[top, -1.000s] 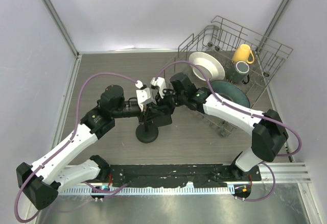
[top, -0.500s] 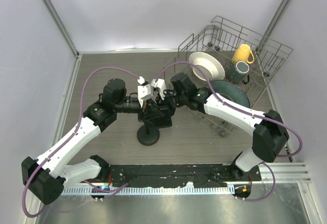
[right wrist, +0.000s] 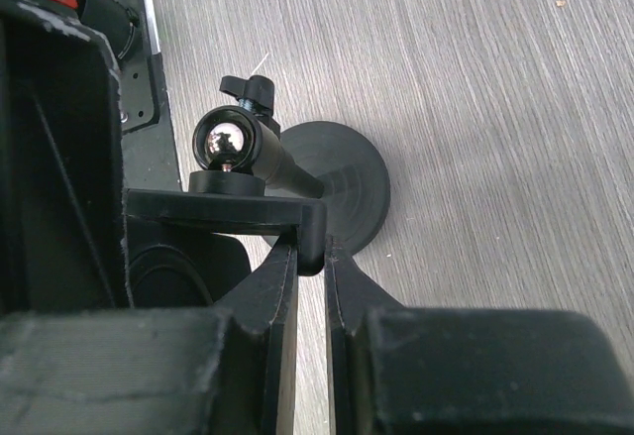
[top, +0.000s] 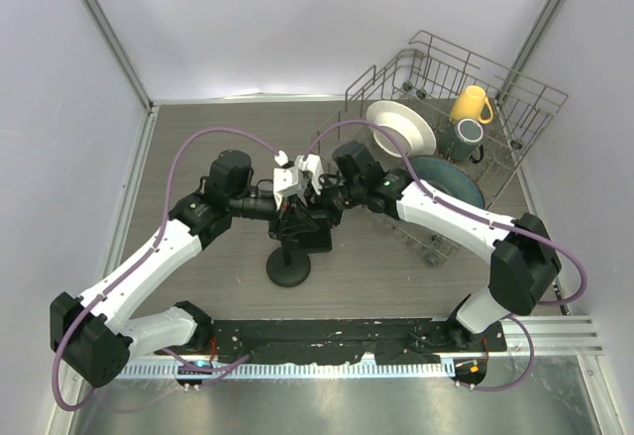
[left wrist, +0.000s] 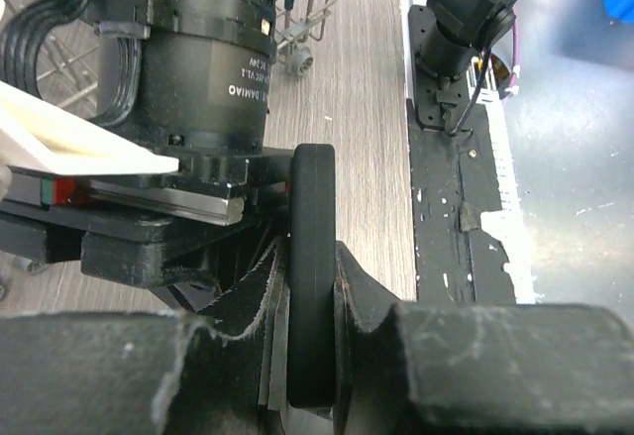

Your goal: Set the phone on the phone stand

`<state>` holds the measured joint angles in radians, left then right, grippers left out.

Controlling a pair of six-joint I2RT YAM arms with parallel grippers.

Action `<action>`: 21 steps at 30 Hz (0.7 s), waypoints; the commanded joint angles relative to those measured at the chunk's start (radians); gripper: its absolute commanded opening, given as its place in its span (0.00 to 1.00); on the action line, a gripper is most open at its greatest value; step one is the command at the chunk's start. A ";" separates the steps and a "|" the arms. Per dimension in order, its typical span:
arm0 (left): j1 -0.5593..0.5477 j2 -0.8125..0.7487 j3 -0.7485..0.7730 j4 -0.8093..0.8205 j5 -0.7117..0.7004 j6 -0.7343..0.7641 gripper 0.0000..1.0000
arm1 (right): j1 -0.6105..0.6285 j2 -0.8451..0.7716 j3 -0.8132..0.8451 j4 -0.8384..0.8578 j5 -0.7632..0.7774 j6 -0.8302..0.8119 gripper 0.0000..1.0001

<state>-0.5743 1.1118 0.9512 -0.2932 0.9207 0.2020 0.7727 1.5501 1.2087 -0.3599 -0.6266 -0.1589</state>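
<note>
The phone (left wrist: pixel 312 257) shows edge-on as a thin black slab, and my left gripper (left wrist: pixel 312 356) is shut on it from both sides. From above, the phone (top: pixel 309 229) hangs over the phone stand (top: pixel 287 269), whose round base rests on the table. My right gripper (right wrist: pixel 312 257) is shut on a black lip at the end of the stand's cradle plate, just above the disc base (right wrist: pixel 342 192) and beside the shiny ball joint (right wrist: pixel 230 141). In the top view the left gripper (top: pixel 295 215) and the right gripper (top: pixel 315 212) meet nose to nose.
A grey wire dish rack (top: pixel 515 108) stands at the back right with a white plate (top: pixel 401 126), a teal plate (top: pixel 446 179), a yellow mug (top: pixel 472 104) and a dark green mug (top: pixel 466 138). The black mounting bar (top: pixel 337 336) runs along the near edge.
My left arm has swung its wrist back and to the right, turning the phone slightly over the stand. The right arm has hardly moved.
</note>
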 commanded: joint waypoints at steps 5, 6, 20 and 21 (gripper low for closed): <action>0.007 -0.117 0.005 0.012 -0.225 -0.103 0.00 | -0.009 -0.102 -0.049 0.140 0.152 0.097 0.01; 0.005 -0.134 -0.003 0.023 -0.287 -0.137 0.00 | -0.009 -0.110 -0.060 0.185 0.189 0.122 0.01; -0.205 -0.359 -0.141 -0.113 -1.465 -0.314 0.00 | 0.387 -0.182 -0.275 0.562 1.395 0.423 0.01; -0.216 -0.357 -0.146 -0.107 -1.499 -0.297 0.00 | 0.437 -0.179 -0.268 0.562 1.444 0.421 0.01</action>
<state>-0.7963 0.7799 0.8150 -0.4244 -0.0532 -0.1337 1.1191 1.4036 0.9230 0.0929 0.3401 0.1577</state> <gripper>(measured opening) 0.197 0.151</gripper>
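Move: My left hand grips the phone. The phone stand's head, pinched in my right hand, is some 8 cm below my left hand, 2 cm ahead and 2 cm to its left. The round base is about 20 cm below the left hand, 6 cm left and 1 cm ahead; the dish rack's middle is roughly 25 cm ahead, 25 cm right and 18 cm lower. From my right hand, the phone's middle is about 5 cm back, 2 cm right and 4 cm up. Keeping the phone pinched, I swing my left hand left about 7 cm, easing forward and slightly down, while turning it some 45 degrees counter-clockwise. My right hand keeps its hold on the stand's head almost in place and turns it roughly 35 degrees clockwise, tilting my fingers upward, so the phone and stand head are turned against each other. ##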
